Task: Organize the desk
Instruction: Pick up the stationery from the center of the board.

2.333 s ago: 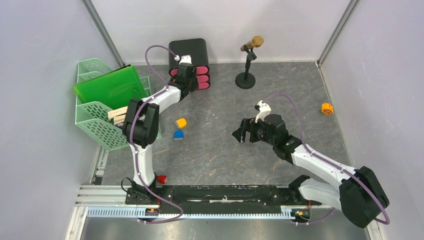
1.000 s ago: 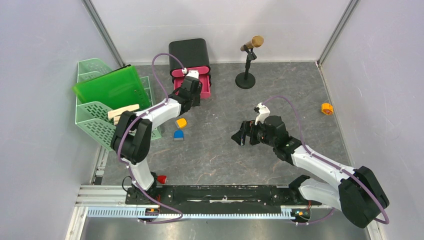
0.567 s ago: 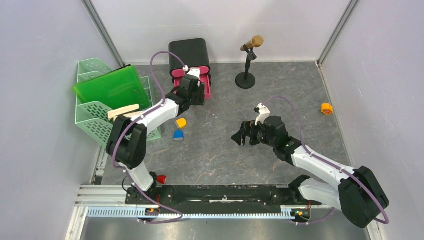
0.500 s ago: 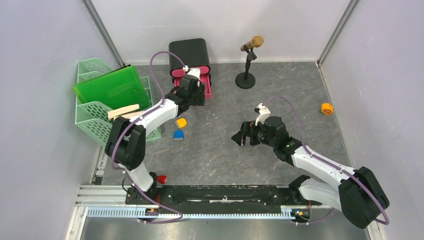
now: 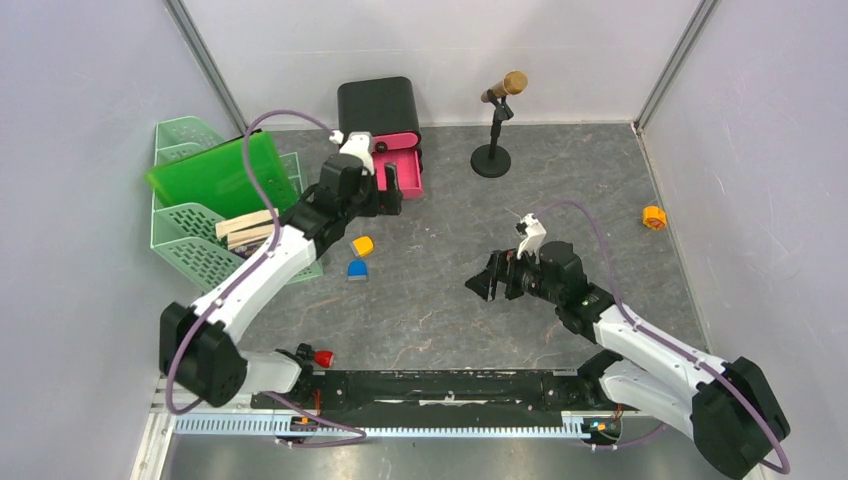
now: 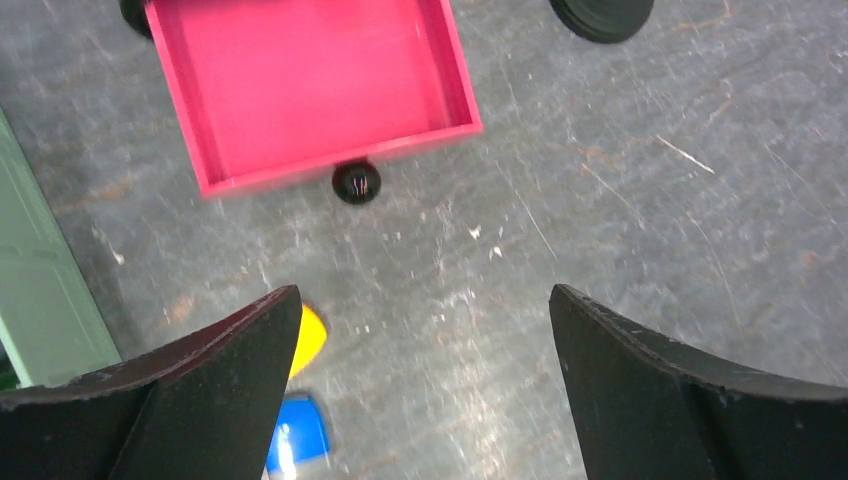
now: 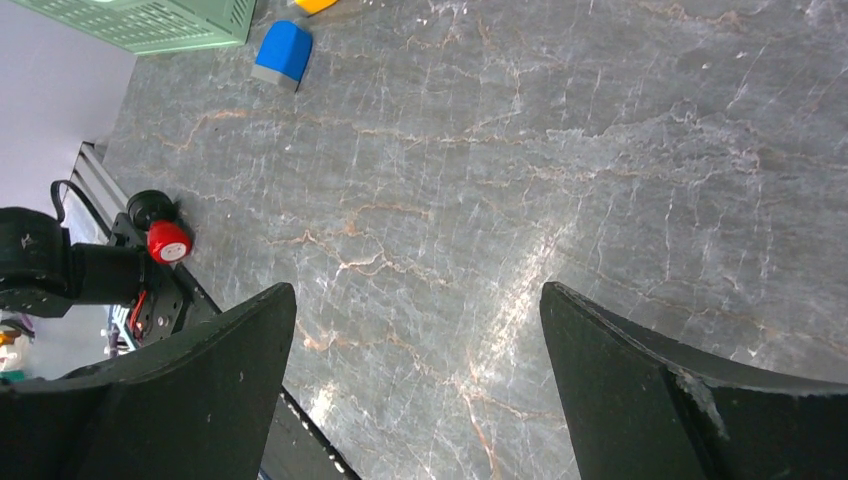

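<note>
The desk [image 5: 430,310] is a dark-grey marbled surface. My left gripper [image 5: 388,188] hovers open just in front of a pink drawer [image 5: 398,168] pulled out of the black drawer box [image 5: 377,104]. In the left wrist view the empty drawer [image 6: 310,80] and its black knob [image 6: 356,182] lie beyond the gripper [image 6: 422,292], with nothing between the fingers. A yellow block [image 5: 363,245] and a blue block [image 5: 356,268] lie on the desk near it. My right gripper [image 5: 485,280] stands open over bare desk [image 7: 500,150] at mid-table, holding nothing [image 7: 416,290].
A mint tiered tray [image 5: 190,240] at the left holds a green folder [image 5: 220,172] and wooden blocks [image 5: 245,228]. A microphone on a stand [image 5: 497,120] stands at the back. A small orange thing [image 5: 654,217] lies far right. A red button [image 5: 322,357] sits by the left base.
The left gripper pulled the pink drawer out, then opened, let go of the knob and drew back a little. The right gripper shifted slightly nearer.
</note>
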Action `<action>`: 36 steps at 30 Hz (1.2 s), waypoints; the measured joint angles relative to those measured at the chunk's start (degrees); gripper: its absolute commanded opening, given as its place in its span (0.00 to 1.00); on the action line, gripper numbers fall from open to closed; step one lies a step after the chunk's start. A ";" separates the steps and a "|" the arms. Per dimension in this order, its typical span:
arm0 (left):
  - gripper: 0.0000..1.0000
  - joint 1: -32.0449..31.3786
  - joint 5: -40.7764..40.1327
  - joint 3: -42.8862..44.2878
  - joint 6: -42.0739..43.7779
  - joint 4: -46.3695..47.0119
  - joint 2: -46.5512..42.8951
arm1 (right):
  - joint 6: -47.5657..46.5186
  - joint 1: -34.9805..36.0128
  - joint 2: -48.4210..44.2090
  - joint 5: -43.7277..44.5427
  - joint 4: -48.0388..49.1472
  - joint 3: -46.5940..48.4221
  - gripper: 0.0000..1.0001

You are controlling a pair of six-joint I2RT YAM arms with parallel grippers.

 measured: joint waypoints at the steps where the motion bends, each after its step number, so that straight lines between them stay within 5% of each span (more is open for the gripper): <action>1: 1.00 0.00 0.46 -1.07 -0.92 -0.92 -1.73 | 0.24 0.00 -0.87 -0.31 -0.39 -0.50 0.98; 9: 1.00 0.00 3.69 -13.68 -8.85 -6.08 -13.25 | 0.68 0.00 -4.42 -3.65 -6.16 -0.92 0.98; 17: 1.00 0.00 4.96 -21.42 -13.53 -8.96 -15.80 | 0.66 0.00 -11.17 -3.61 -15.30 -0.22 0.98; 36: 1.00 0.00 -2.99 -19.37 -11.98 -17.18 -8.37 | 3.48 0.00 -13.09 -1.46 -16.15 -4.24 0.98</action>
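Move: The blue stationery piece lies roughly 8 cm back and 8 cm left of the raised left hand, some 20 cm below. The yellow piece is about 6 cm farther out than the blue one and 1 cm right of it. The open pink drawer stands about 12 cm ahead of the left hand, 2 cm left and 15 cm lower. From the right hand, the blue piece is some 25 cm left, 8 cm ahead and 10 cm below. Back and down from above the open drawer, the left hand sweeps about 12 cm each way, quickly back at first and then mostly sinking, while easing some 6 cm left towards the blue piece. Its wrist tips down about 25 degrees and its empty fingers stay wide open, still above the table. The right hand, empty and open, draws back about 5 cm and slightly right. ##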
